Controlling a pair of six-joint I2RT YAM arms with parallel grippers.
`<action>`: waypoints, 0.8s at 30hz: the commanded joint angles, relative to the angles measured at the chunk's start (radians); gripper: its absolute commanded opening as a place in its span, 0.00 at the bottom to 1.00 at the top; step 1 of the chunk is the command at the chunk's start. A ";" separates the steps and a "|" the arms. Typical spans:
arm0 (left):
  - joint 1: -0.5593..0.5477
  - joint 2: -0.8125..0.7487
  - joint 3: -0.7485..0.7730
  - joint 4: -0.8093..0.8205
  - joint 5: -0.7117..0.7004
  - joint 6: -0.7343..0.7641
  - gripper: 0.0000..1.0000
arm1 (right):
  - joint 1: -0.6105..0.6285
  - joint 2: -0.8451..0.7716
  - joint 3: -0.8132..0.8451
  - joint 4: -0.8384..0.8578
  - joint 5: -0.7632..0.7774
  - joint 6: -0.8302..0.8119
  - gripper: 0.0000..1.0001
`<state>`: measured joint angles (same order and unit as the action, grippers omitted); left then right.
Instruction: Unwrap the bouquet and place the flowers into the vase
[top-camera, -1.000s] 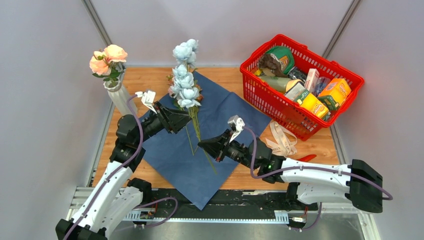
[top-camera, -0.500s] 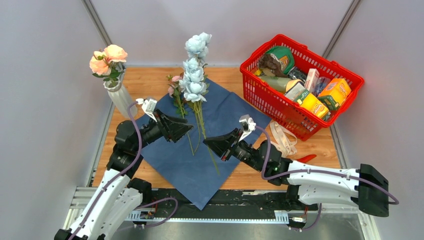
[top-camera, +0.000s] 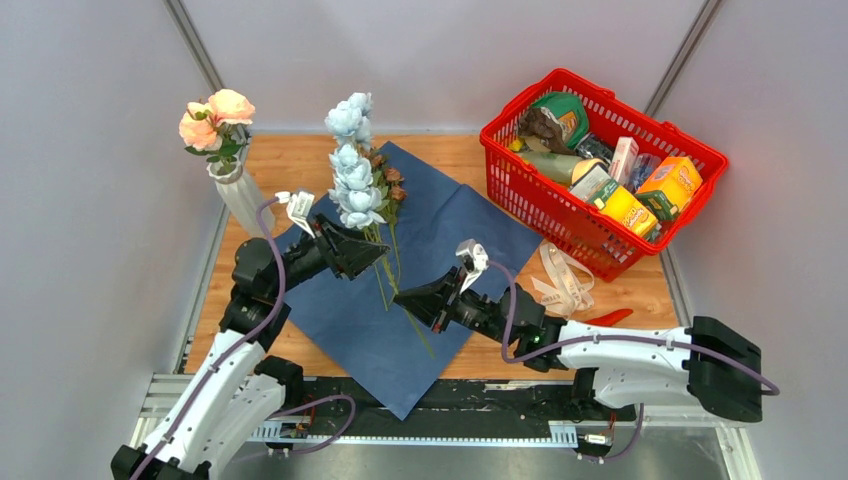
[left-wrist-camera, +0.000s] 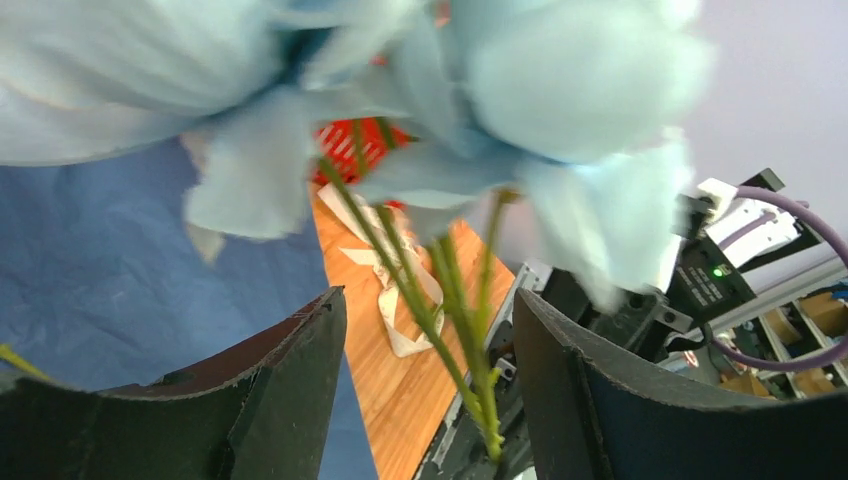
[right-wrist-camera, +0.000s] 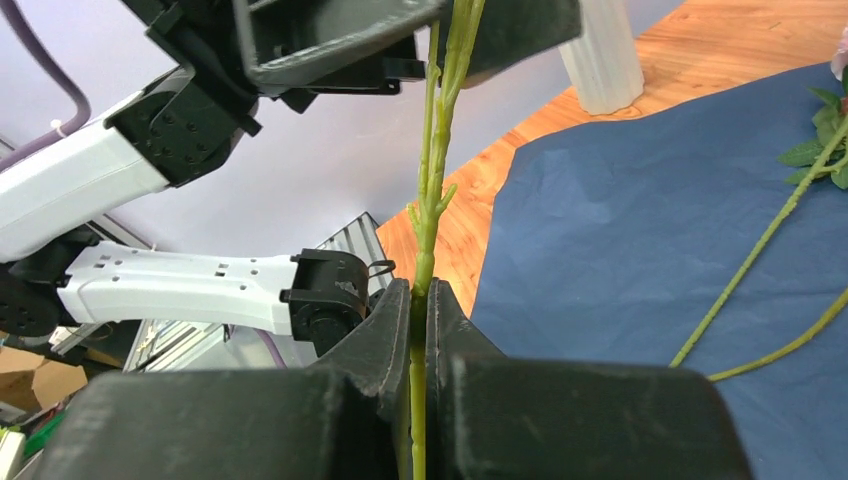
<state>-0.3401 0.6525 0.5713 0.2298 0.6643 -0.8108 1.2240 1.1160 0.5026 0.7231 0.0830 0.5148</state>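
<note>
My right gripper (top-camera: 407, 297) (right-wrist-camera: 421, 292) is shut on the thin green stem (right-wrist-camera: 432, 190) of the pale blue flowers (top-camera: 350, 180) and holds them upright above the unfolded blue paper (top-camera: 440, 225). The left gripper (top-camera: 368, 252) (left-wrist-camera: 428, 300) is open, its jaws on either side of the same stems (left-wrist-camera: 462, 330) just below the blue blooms (left-wrist-camera: 570, 80), without touching them. At the back left stands the white ribbed vase (top-camera: 240, 197) (right-wrist-camera: 603, 60) with pink and peach flowers (top-camera: 214, 120) in it. Brown and pink flowers (top-camera: 390, 180) lie on the paper behind the blue ones.
A red basket (top-camera: 520, 190) full of groceries fills the back right. The cream ribbon (top-camera: 562, 280) (left-wrist-camera: 392, 295) lies loose on the wood in front of it, with a red object (top-camera: 612, 317) nearby. Loose green stems (right-wrist-camera: 760, 240) lie on the paper.
The blue flowers have swung left, tipping toward the vase, as my right gripper moved slightly nearer with the stem. The left gripper stayed open around the stems.
</note>
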 joint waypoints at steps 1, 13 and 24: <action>-0.002 0.032 0.007 0.062 -0.005 -0.021 0.67 | 0.009 0.013 -0.013 0.114 -0.023 -0.036 0.00; -0.004 0.030 0.006 0.088 -0.034 -0.004 0.00 | 0.009 0.093 -0.023 0.098 0.021 -0.038 0.04; -0.004 0.012 0.116 -0.049 -0.449 0.606 0.00 | 0.009 0.045 -0.015 -0.039 0.113 -0.038 1.00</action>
<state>-0.3428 0.6750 0.5900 0.1936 0.4549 -0.5392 1.2293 1.2163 0.4740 0.7025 0.1406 0.4816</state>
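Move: Between the left hand's open fingers, about 1 cm ahead, runs the blue flowers' stem; their lowest bloom is some 6 cm ahead, 3 cm left and 5 cm above. The vase stands roughly 17 cm ahead, 28 cm left, 18 cm lower. The right hand already grips this stem lower down; the left gripper is about 8 cm ahead of it, 4 cm left and 6 cm higher. Easing about 1 cm forward, the left hand shuts its fingers on the blue flowers' stem just under the lowest bloom. The right hand meanwhile sinks, about 6 cm in all, and opens wide to let go of the stem once the left has closed; the left then carries the stem some 3 cm forward and 2 cm left, swinging its fingers forward, counter-clockwise, with a turn of nearly 20 degrees. ##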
